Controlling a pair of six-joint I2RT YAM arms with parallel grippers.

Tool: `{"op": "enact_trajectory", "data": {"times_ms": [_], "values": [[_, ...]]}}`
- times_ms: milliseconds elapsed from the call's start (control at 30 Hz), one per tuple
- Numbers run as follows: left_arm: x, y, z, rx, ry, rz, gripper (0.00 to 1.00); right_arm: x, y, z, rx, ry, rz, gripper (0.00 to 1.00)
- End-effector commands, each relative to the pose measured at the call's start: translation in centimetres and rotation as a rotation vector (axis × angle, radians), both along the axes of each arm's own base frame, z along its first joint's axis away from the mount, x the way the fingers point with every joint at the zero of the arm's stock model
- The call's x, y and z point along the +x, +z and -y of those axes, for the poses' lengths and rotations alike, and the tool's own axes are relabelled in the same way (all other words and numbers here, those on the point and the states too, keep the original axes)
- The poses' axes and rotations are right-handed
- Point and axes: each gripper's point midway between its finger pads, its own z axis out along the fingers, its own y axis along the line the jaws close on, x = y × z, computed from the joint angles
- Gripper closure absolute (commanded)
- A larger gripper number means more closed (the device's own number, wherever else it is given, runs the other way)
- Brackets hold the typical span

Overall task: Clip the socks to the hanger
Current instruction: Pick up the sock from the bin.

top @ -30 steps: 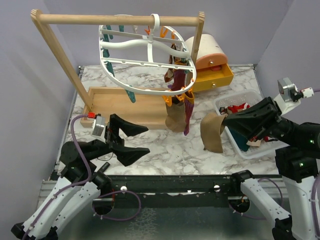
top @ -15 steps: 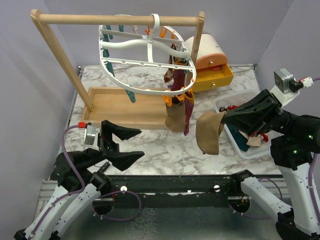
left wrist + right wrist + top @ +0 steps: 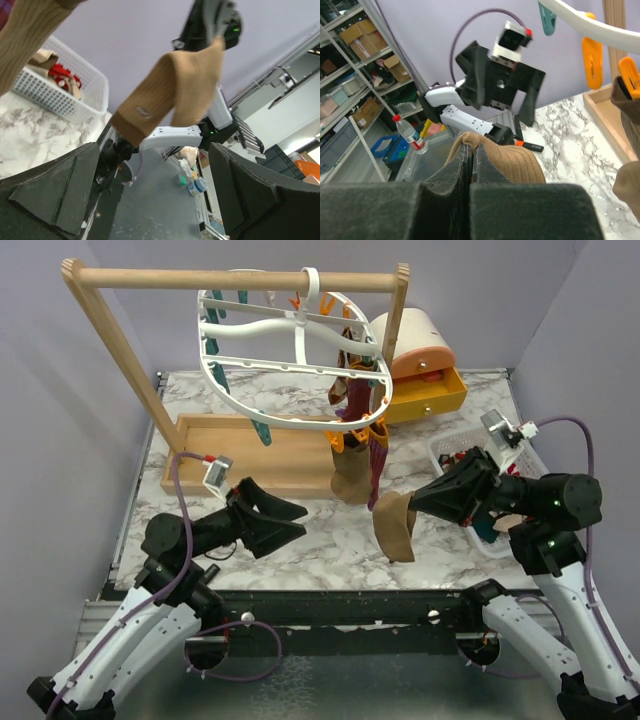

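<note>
My right gripper (image 3: 412, 503) is shut on the cuff of a tan sock (image 3: 395, 527), which hangs above the marble top in front of the hanger. The wrist view shows the fabric (image 3: 515, 161) pinched between the closed right gripper (image 3: 472, 150). My left gripper (image 3: 297, 520) is open, points right at that sock and stays clear of it. In its wrist view the sock (image 3: 170, 95) hangs beyond the left gripper (image 3: 155, 190). The white hanger (image 3: 290, 350) hangs from the wooden bar. A tan sock (image 3: 350, 480) and a maroon sock (image 3: 378, 455) are clipped on its right side.
A wooden rack (image 3: 230, 280) with a tray base (image 3: 240, 450) stands at the back. A white slatted basket (image 3: 450, 443) at the right holds more socks, with a red and white one (image 3: 62, 75) among them. A pink and orange drawer box (image 3: 425, 350) sits behind it.
My right arm has carried the tan sock left, from beside the basket toward the middle. My left gripper has turned and dipped a little, still open.
</note>
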Motion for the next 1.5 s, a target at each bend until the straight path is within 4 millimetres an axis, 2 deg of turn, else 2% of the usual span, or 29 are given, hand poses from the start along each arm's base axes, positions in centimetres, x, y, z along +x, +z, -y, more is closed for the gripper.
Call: {"op": "enact_trajectory", "data": {"times_ms": [0,133,200,333,433,533,633,867,1200,1267,1300,1400,1467], "values": [[-1.8,2.0,-0.9,-0.08,-0.029,0.056,0.01,0.5,-1.6,-0.6,-0.024,0.024,0.039,1.0],[-1.1,0.2,0.2,-0.025,-0.065,0.012,0.01,1.1,-2.2,-2.0,-0.035,0.04,0.053,1.0],[-0.8,0.0,0.8,-0.007,-0.088,0.003,0.01,0.5,-2.6,-3.6,-0.044,0.075,0.063,1.0],[-0.6,1.2,1.3,-0.004,-0.112,0.033,0.01,-1.6,-3.9,-8.4,-0.091,0.143,0.103,1.0],[-0.9,2.5,1.3,-0.008,-0.121,0.083,0.01,-2.4,-2.4,-10.5,-0.068,0.133,0.169,1.0],[-1.6,3.5,0.9,-0.021,-0.13,0.122,0.01,-2.1,-0.9,-10.9,-0.037,0.124,0.194,0.99],[-2.6,4.0,0.4,-0.035,-0.142,0.152,0.01,-1.8,-0.4,-11.0,-0.039,0.108,0.216,1.0],[-3.8,4.4,-0.4,-0.06,-0.157,0.163,0.01,-1.4,-1.8,-11.5,-0.046,0.102,0.227,1.0],[-3.4,4.4,0.4,-0.035,-0.195,0.139,0.02,-1.5,-2.5,-12.5,-0.003,0.122,0.238,1.0],[-3.4,4.5,0.4,-0.038,-0.191,0.142,0.11,-1.6,-2.6,-12.6,-0.005,0.127,0.239,1.0],[-3.3,4.5,0.4,-0.038,-0.19,0.14,0.19,-1.7,-2.6,-12.6,-0.003,0.126,0.242,1.0],[-3.0,4.4,0.4,-0.041,-0.178,0.128,0.57,-1.9,-2.7,-12.7,-0.002,0.13,0.24,1.0],[-2.9,4.2,0.4,-0.044,-0.165,0.124,0.78,-2.1,-2.8,-12.6,-0.006,0.133,0.236,1.0]]}}
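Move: The right hand grips the brown sock, which hangs with its middle some 3 cm to its left, 1 cm back and 5 cm below. The left gripper it is taken to waits about 16 cm left, level ahead and 8 cm lower. From the left hand the held sock lies some 13 cm right, 1 cm back and 3 cm higher. Neighbours from the right hand: the hung brown sock, 10 cm ahead, 9 left, and the purple sock, 11 ahead, 5 left, both 2 cm lower. The right hand, keeping its pinch on the brown sock, carries it quickly about 12 cm left and some 3 cm down to the open left gripper, nearly all of the sideways way in the first half, then bobs and creeps on while the wrist rolls some 10 degrees. The left hand wavers back and forth and up and down to end about 3 cm higher and 2 cm back, turned slightly clockwise, and only at the very end closes its wide-open fingers about halfway around the sock just below the right fingertips. ##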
